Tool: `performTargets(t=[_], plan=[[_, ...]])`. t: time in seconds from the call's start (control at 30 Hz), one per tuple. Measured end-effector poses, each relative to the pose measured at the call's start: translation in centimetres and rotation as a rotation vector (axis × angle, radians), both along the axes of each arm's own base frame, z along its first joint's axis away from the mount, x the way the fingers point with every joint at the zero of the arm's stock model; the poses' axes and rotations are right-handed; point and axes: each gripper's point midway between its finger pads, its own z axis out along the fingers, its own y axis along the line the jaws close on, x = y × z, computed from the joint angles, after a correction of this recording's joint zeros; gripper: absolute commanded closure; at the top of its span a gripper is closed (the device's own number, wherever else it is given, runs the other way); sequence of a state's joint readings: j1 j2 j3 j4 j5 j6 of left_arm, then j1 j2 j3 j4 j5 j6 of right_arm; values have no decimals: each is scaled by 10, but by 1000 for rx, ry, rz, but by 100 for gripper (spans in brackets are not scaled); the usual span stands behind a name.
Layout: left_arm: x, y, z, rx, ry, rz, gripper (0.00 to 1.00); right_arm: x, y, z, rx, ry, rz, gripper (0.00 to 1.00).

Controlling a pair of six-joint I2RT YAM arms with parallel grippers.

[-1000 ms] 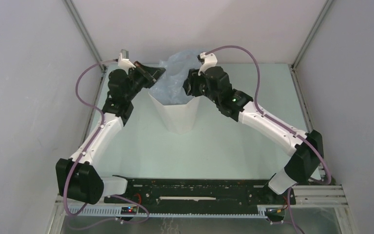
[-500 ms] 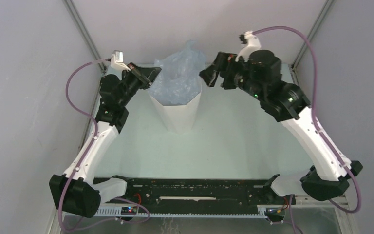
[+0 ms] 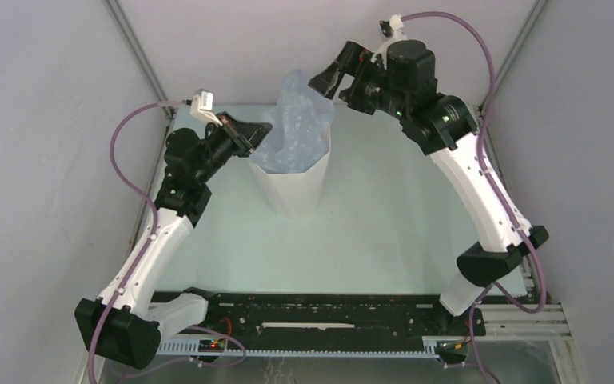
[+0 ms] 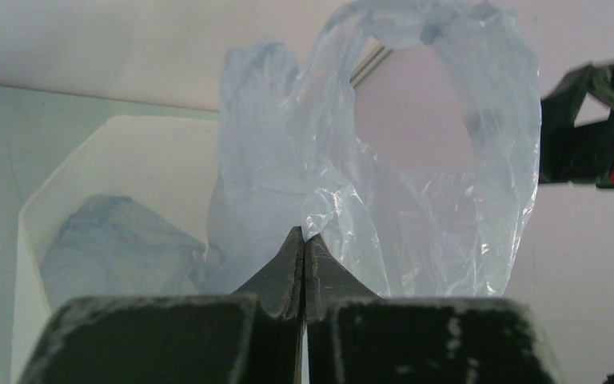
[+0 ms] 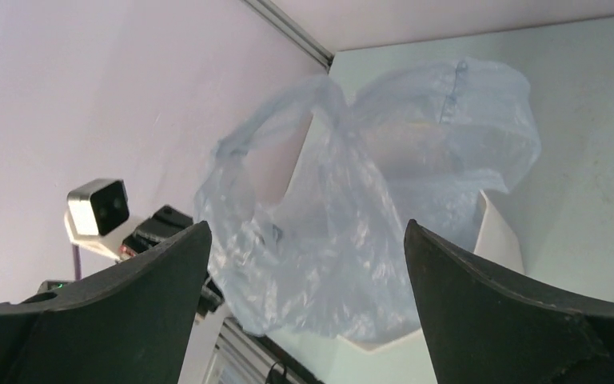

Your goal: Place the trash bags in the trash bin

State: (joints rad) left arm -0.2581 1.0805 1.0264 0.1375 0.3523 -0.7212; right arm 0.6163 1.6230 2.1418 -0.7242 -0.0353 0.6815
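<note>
The trash bin, white and faceted, stands mid-table. The trash bag, pale blue crinkled film, sticks up out of its mouth with a handle loop on top. My left gripper is at the bin's left rim, shut on the bag's edge. In the left wrist view its tips pinch the film of the bag, and more film lies inside the bin. My right gripper hangs open above and right of the bag, not touching it. From the right wrist the bag shows beyond the spread gripper.
Grey enclosure walls close in on three sides, with metal corner posts behind the bin. The pale green table spreads around the bin. A black rail with both arm bases runs along the near edge.
My right gripper opened, let go of the bag and rose up and back to the right. The bag's top now stands taller above the bin. The left gripper stayed shut at the rim.
</note>
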Motion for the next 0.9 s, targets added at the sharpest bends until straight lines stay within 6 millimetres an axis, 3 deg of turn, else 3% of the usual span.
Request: performTargets(t=[0.2,0.47,0.67,0.9], plan=[[-12,-2,-8,75,-12,-18,100,18,29,-3,-77,-62,28,0],[-27,-1,-19,138,-20,-29,100,9,59,-10,-230,-176,46,0],[-29,-3,-37,161,34,-36,100,11,77,0,-308,-287,37,0],[-29,-2,-43,171,60,-27,100,8,99,-2,-414,-398,37,0]])
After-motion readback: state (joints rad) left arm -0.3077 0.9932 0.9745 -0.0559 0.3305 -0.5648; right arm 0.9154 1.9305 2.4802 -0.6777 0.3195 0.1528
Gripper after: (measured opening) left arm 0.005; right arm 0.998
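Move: The trash bag's loose upper part bulges out of the bin about 8 cm to the left of the open right hand, some 2 cm ahead and 5 cm below it. From the left hand, which already pinches a fold of it, this part lies roughly 4 cm ahead, 6 cm right and 2 cm higher. The bin's mouth is about 6 cm right of the left hand, 2 cm ahead and 10 cm below. The trash bag stays pinched in the shut left fingers, which draw back about 3 cm and then sink about 4 cm towards the bin's rim. Meanwhile the right hand, jaws still wide open, sweeps some 10 cm left towards the bag's loose top, keeping its height and rolling about 30 degrees so that its left side drops; whether it touches the plastic can't be seen. ##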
